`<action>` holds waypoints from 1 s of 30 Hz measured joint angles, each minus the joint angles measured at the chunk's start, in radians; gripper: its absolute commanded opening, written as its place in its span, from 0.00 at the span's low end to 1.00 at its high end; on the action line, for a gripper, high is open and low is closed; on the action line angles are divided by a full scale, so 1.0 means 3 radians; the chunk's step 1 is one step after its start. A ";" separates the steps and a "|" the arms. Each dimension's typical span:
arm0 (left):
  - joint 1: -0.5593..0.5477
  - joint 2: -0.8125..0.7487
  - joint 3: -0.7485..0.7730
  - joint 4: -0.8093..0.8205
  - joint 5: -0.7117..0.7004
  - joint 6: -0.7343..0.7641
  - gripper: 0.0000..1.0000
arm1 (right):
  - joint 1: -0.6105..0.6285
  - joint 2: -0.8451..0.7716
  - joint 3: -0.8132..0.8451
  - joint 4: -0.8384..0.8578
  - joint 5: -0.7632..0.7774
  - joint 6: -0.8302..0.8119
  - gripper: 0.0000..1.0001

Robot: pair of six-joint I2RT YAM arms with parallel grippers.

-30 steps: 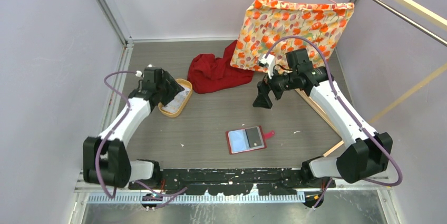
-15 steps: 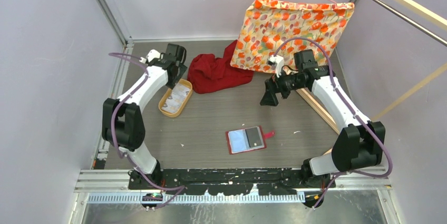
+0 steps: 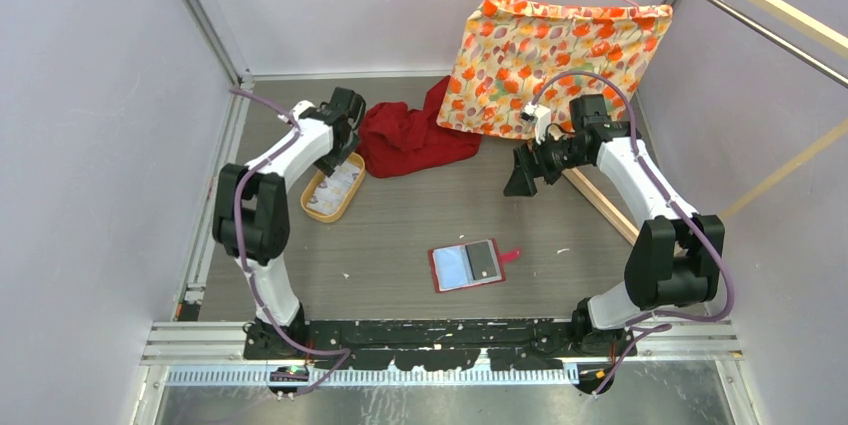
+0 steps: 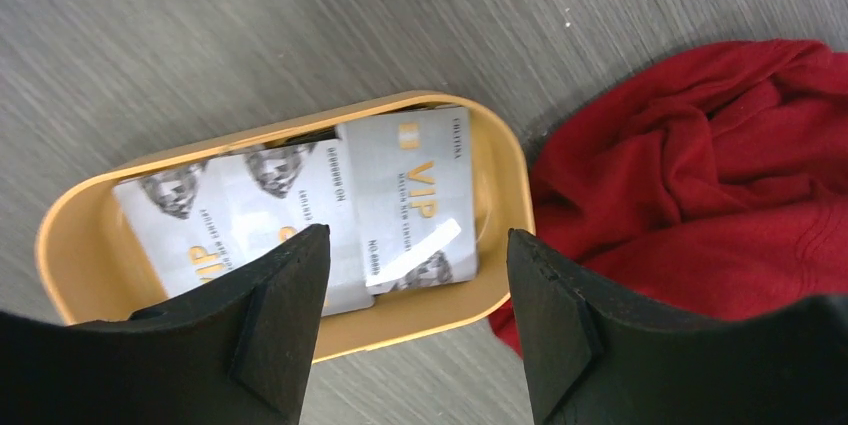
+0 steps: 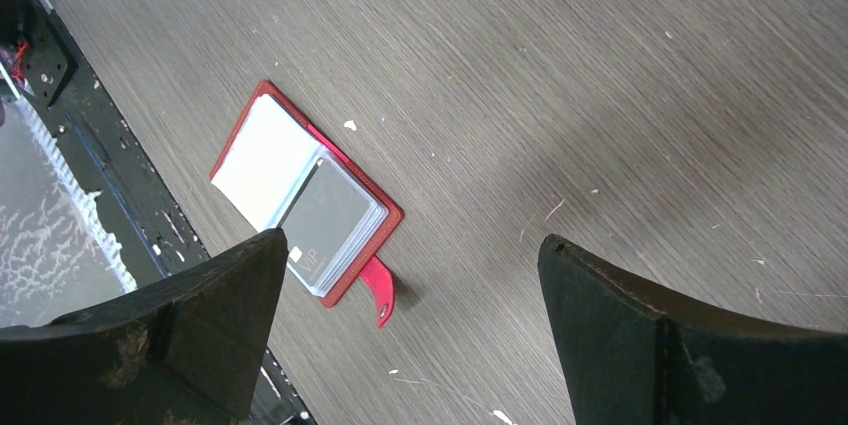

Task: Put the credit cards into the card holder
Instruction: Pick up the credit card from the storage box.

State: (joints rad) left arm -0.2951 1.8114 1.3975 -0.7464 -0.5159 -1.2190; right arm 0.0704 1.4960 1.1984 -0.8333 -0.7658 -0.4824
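Several whitish credit cards (image 3: 337, 183) lie overlapping in a tan oval tray (image 3: 318, 213) at the left rear. From the left wrist I read "VIP" print on the credit cards (image 4: 405, 195). My left gripper (image 3: 345, 153) hangs open above the tray's end beside the cloth, with nothing between its fingers (image 4: 290, 315). The red card holder (image 3: 466, 265) lies open and flat near the table's front middle, snap tab to the right. A dark card shows in one clear pocket of the card holder (image 5: 300, 200). My right gripper (image 3: 520, 180) is wide open, high above bare table at the right rear, empty.
A crumpled red cloth (image 3: 410, 135) lies right beside the tray, touching its end in the left wrist view (image 4: 700, 175). A flowered fabric (image 3: 555, 50) hangs on a hanger at the back. A wooden bar (image 3: 600, 205) runs along the right side.
The left arm has stretched towards the back, carrying its wrist from over the tray's left side to the tray's far end by the cloth. The right gripper has drifted slightly right. Both stayed open.
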 measured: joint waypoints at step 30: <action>0.0285 0.0537 0.0248 -0.0239 0.0722 -0.0100 0.69 | 0.0000 0.0066 0.0000 -0.0046 -0.0028 -0.0041 1.00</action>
State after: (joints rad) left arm -0.2096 1.9724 1.4719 -0.8181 -0.2993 -1.2491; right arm 0.0704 1.5158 1.1984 -0.8471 -0.7742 -0.4946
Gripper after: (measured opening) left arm 0.684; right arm 0.996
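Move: The outermost VIP card, at the end of the storage box nearest the red cloth, lies about 7 cm below the left hand, 1 cm ahead and level sideways. The box's middle is 3 cm back and 3 cm left of that hand, and equally low. The cloth's middle is about 9 cm ahead and 16 cm right of the hand, 6 cm below. From the waiting right hand, the card is roughly 38 cm left, 10 cm ahead and 12 cm below. Towards the outermost VIP card in the storage box comes the left hand, sinking about 5 cm almost straight down after a small early swing forward and right, soon undone. Meanwhile the wrist tips the fingers some 15 degrees nearer to vertical; they stay about two-thirds open, one on either side of the card's width, not yet closing. ##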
